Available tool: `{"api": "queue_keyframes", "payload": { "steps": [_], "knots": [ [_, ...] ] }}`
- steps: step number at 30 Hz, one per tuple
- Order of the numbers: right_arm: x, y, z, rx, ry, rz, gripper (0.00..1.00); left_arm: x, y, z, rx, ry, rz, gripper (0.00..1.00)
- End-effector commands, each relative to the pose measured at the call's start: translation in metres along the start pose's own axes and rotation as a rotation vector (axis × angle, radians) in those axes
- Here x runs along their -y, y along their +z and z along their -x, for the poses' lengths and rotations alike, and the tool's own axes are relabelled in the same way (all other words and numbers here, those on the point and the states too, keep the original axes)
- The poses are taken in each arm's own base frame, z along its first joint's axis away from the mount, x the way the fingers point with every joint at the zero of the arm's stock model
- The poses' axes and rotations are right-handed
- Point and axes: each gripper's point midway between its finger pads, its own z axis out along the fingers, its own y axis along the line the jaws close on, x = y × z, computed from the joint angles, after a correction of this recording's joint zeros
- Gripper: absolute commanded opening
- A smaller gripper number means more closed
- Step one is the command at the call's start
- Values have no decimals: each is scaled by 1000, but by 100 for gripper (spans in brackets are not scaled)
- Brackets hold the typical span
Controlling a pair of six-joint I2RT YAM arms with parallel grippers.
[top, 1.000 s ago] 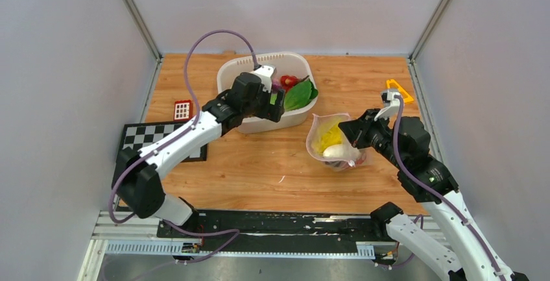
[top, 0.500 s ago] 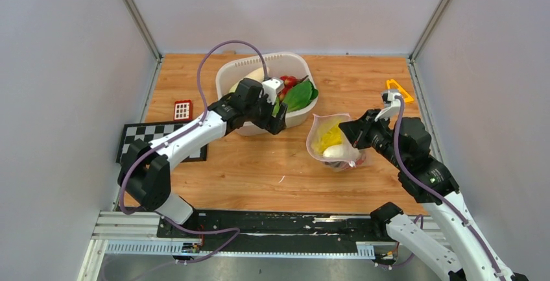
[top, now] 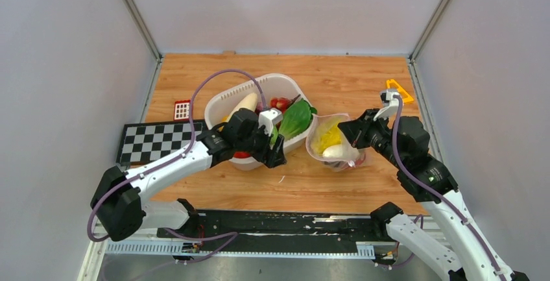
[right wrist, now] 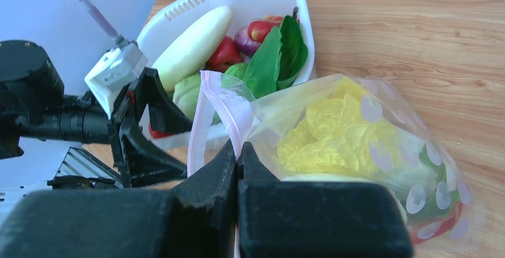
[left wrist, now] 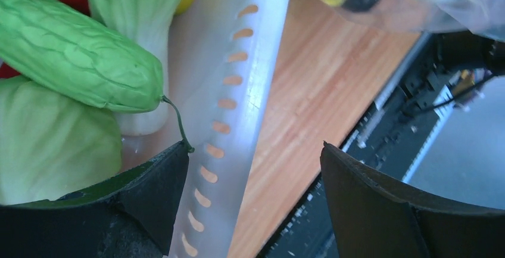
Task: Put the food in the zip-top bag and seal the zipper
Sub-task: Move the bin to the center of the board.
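The white tub holds food: a long white radish, green leaves and small red pieces. My left gripper is open and straddles the tub's near right rim, one finger inside next to a bumpy green piece, one outside. The clear pink-spotted zip-top bag lies right of the tub with yellow cabbage inside. My right gripper is shut on its pink zipper edge, and it holds the mouth up.
A checkerboard mat and a small red grid block lie at the left. An orange triangle sits at the back right. Grey walls close in three sides. A black rail runs along the near edge.
My left gripper has moved toward the near edge and the tub has come with it, closer to the bag. The right arm and the bag have not moved.
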Motion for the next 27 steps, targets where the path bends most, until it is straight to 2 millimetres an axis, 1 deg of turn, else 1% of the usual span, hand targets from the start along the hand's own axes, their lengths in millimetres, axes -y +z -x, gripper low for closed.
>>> {"api": "queue_keyframes", "payload": {
  "steps": [1,3,6,9,11,12,13,14,17,19,22,27],
  "knots": [
    [-8,-2,16,61,-6,25,0,33,-17,-18,-70,-53,-54,87],
    [-8,-3,18,64,-7,24,0,26,-27,-1,-20,-23,10,88],
    [-8,-3,18,63,-8,24,0,19,-47,29,53,18,108,93],
    [-7,-4,18,66,-11,17,0,19,-67,58,148,50,151,95],
    [-6,-5,19,69,-11,14,0,20,-78,70,192,60,172,95],
    [-6,-6,19,70,-11,13,0,17,-83,73,201,62,197,95],
    [-6,-5,18,69,-11,12,0,12,-86,70,190,55,229,95],
    [-6,-5,18,69,-11,11,0,2,-89,67,181,44,283,95],
    [-5,-5,17,69,-10,10,0,-21,-93,48,127,9,407,94],
    [-5,-3,17,67,-10,12,0,-31,-91,34,89,-2,447,94],
    [-7,-1,17,63,-10,20,0,-33,-91,21,49,-20,458,91],
    [-7,0,17,61,-11,20,0,-36,-88,5,-1,-33,459,90]
  ]
}}
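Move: Between the left hand's open fingers is the bin's near rim; the bin's middle lies about 9 cm ahead of the hand, 6 cm to its left and 5 cm lower. The red pepper in the bin's near end is some 11 cm to the hand's left, level with it fore and aft; the bok choy is about 10 cm ahead and 5 cm right. The bag stands roughly 16 cm right and 2 cm ahead. From the right hand the bin's middle is about 7 cm ahead, 23 cm left and 20 cm down. Dragging on the near rim with the finger inside the bin, the left hand goes on back about 3 cm towards the base. It then comes free, rises some 10 cm while easing forward again, and swings left along the near side, sinking about 5 cm towards the bin's near-left end. The wrist turns counter-clockwise roughly 20 degrees and rolls its left side up; the fingers stay wide. ##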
